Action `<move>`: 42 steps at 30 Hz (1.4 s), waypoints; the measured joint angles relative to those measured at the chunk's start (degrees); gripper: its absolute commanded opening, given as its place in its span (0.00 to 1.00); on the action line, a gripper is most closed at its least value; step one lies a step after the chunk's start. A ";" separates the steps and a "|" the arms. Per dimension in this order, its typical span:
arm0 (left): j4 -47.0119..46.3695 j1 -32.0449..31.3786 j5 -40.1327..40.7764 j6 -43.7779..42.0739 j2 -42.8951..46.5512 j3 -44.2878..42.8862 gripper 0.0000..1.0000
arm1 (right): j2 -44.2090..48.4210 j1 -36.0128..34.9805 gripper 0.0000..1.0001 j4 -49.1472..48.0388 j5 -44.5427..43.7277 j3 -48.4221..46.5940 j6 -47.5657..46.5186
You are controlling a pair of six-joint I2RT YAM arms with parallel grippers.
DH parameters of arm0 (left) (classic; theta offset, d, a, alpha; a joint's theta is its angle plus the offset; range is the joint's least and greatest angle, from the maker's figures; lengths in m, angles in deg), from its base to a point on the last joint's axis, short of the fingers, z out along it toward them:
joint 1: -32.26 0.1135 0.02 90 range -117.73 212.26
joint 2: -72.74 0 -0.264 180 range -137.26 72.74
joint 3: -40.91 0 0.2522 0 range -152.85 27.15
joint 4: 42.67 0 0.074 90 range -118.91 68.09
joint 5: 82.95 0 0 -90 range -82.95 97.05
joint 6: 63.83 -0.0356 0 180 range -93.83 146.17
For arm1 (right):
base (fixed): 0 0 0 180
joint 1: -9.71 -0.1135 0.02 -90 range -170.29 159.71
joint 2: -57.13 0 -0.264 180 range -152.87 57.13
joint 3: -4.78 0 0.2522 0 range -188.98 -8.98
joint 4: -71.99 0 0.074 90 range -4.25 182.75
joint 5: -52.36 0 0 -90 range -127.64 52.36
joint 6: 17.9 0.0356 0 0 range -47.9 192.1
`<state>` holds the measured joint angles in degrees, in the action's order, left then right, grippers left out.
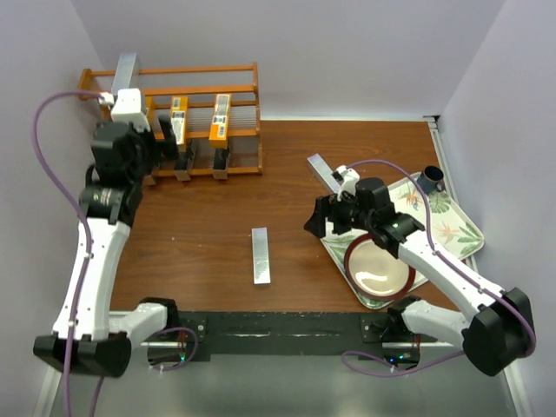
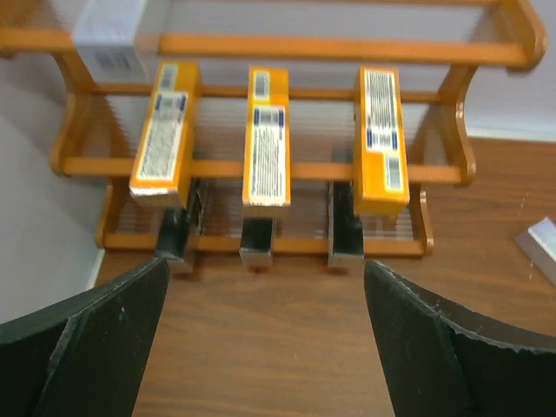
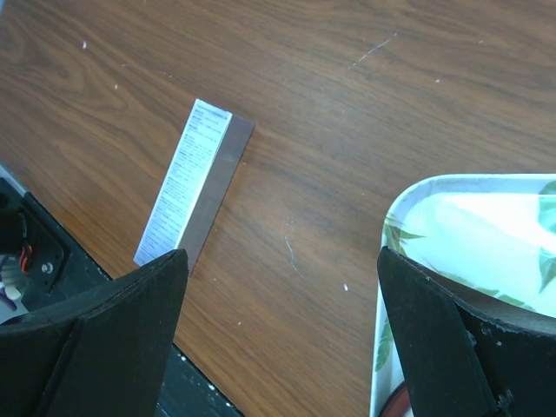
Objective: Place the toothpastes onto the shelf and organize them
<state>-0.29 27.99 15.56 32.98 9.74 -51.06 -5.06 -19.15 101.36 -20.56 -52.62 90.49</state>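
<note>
The orange-brown shelf [image 1: 234,69] [image 2: 313,48] stands at the back left. Three orange toothpastes [image 2: 165,130] [image 2: 268,139] [image 2: 382,139] lean on its middle tier. Three black ones [image 2: 178,234] [image 2: 258,239] [image 2: 346,234] lie on the lowest tier. One silver carton [image 2: 109,35] [image 1: 124,71] rests on the top tier. Another silver carton [image 1: 260,255] [image 3: 195,178] lies flat mid-table, and a third [image 1: 323,171] [image 2: 540,246] lies beside the tray. My left gripper [image 2: 265,263] [image 1: 161,143] hangs open and empty in front of the shelf. My right gripper [image 3: 282,254] [image 1: 326,217] is open over bare wood, right of the mid-table carton.
A leaf-patterned tray [image 1: 460,226] [image 3: 434,226] sits at the right, holding a red-rimmed bowl [image 1: 379,268] and a dark cup [image 1: 433,178]. White walls close in behind and on both sides. The black base bar [image 1: 287,330] runs along the near edge.
</note>
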 measured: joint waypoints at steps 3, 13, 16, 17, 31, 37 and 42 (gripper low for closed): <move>-3.34 0.02 -1.53 0.17 7.32 12.33 1.00 | -3.85 -3.80 0.95 0.81 -2.99 -2.34 0.63; -14.38 0.00 -6.78 2.69 25.31 41.38 1.00 | -22.88 -15.63 0.96 4.79 -12.68 -15.74 5.29; -15.06 -0.35 -6.86 3.04 26.67 43.74 1.00 | -29.51 -20.28 0.96 6.54 -16.81 -21.92 7.10; -15.50 -0.68 -6.78 3.10 26.67 43.87 1.00 | -31.56 -21.84 0.96 7.08 -18.23 -23.69 7.87; -17.94 -4.96 -6.69 3.10 27.23 44.06 1.00 | -51.39 -30.45 0.74 12.90 -27.82 -34.95 15.10; -18.43 -5.25 -7.93 3.10 26.86 44.15 1.00 | -52.09 -30.60 0.51 13.60 -29.77 -35.74 16.09; -18.88 -5.53 -10.95 3.10 25.83 44.37 1.00 | -52.06 -30.58 0.44 14.16 -32.00 -35.74 16.37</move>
<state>-19.17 22.46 4.61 36.08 35.58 -6.69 -57.13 -49.73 115.53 -52.56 -88.35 106.86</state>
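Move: Some 16 cm to the left of the open, empty right hand, about 4 cm back and 14 cm below it, lies the last near toothpaste, flat on the table. At the same depth, the far toothpaste lies about 20 cm ahead and 3 cm right of this hand, and the plate on the tray about 7 cm back and 18 cm right. From the left hand, the near toothpaste is roughly 14 cm back, 22 cm right and 35 cm below. Swinging left about 16 cm and then sinking steeply, nearly 14 cm in all, the right hand tips its fingers down some 30 degrees over the far half of the near toothpaste and closes them on its two long sides. Meanwhile the open, empty left hand draws away from the shelf, down 15 cm and back, then drifts right. ##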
